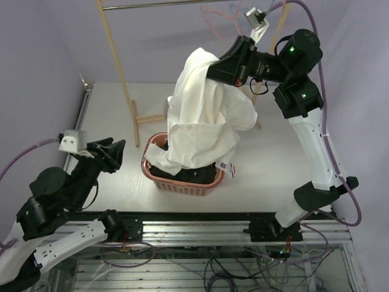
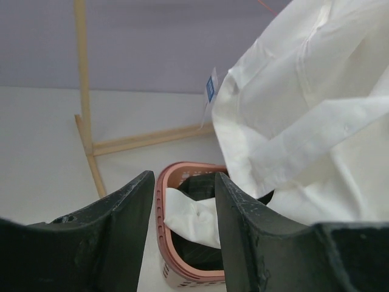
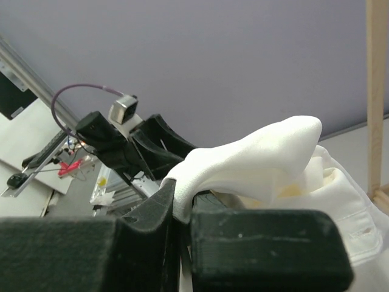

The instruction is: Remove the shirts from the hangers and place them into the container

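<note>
My right gripper [image 1: 211, 68] is raised high over the table's middle, shut on a fold of the cream-white shirt [image 1: 203, 118]. The right wrist view shows that cloth pinched between the fingers [image 3: 181, 196]. The shirt hangs down, its lower end draped over the salmon-pink container [image 1: 159, 182]. Inside lies the dark pinstriped shirt [image 2: 196, 185], with a white sleeve end [image 2: 191, 219] on top. A thin pink hanger [image 1: 211, 23] hangs at the rack's top. My left gripper [image 1: 113, 151] is raised at the left, open and empty, pointing at the container [image 2: 163, 231].
The wooden rack upright [image 1: 118, 73] and its foot bar [image 1: 149, 118] stand behind the container, with a metal rod [image 1: 158, 5] across the top. A small white and blue tag [image 1: 226, 169] hangs at the container's right side.
</note>
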`<action>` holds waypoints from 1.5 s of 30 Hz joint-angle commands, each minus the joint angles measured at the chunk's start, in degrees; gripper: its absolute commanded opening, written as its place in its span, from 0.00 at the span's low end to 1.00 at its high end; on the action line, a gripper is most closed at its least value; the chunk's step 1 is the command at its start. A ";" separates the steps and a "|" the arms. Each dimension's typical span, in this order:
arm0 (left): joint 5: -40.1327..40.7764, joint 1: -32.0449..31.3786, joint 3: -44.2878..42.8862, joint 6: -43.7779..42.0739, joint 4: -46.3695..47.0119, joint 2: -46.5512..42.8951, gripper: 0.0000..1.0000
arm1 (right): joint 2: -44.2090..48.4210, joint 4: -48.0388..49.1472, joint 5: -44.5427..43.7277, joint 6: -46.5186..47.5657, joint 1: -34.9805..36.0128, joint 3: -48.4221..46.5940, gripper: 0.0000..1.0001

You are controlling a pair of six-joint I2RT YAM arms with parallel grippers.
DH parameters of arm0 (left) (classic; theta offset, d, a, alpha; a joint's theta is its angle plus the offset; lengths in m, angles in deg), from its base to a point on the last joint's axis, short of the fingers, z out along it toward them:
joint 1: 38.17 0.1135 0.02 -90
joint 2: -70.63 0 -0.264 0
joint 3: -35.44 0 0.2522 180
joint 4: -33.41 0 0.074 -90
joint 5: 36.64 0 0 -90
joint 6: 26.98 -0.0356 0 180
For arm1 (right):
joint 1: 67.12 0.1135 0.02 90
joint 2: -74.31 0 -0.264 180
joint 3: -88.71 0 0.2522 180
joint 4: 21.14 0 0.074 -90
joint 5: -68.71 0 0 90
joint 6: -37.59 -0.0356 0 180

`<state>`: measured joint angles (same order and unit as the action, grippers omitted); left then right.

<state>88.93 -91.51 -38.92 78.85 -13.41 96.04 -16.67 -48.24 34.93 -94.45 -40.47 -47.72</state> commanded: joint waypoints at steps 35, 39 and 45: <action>1.85 0.34 5.90 -10.20 9.91 8.18 0.55 | 0.58 -13.36 -57.26 24.40 27.81 57.09 0.00; 0.34 0.31 7.39 -11.71 11.50 12.35 0.55 | -4.11 -11.62 -60.07 24.03 27.93 59.40 0.00; -4.74 0.40 12.19 -11.39 15.02 13.43 0.55 | -15.78 -10.43 -60.29 24.30 27.95 58.23 0.00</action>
<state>88.69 -91.51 -29.72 68.21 -3.27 110.31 -24.95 -57.42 -23.88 -69.99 -12.73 9.56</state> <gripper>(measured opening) 0.553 0.025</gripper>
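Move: Below the right hand, which already holds the white shirt at its top, the container stands about 50 cm down, some 4 cm to the left and 2 cm nearer the base, with the dark shirt already in it. The rack's bottom crossbar lies some 16 cm ahead of this hand at table level. From the empty left hand, the container is about 17 cm to the right, 6 cm ahead and 33 cm below. Swinging about 10 cm left and then mostly back while dropping steeply, the right hand lowers the white shirt some 50 cm into the container, fingers still shut on the cloth and the wrist tipping from pointing left to pointing steeply down. The left hand hovers half open, then late on eases down, right and forward towards the container, its left side rolling up about 20 degrees. ##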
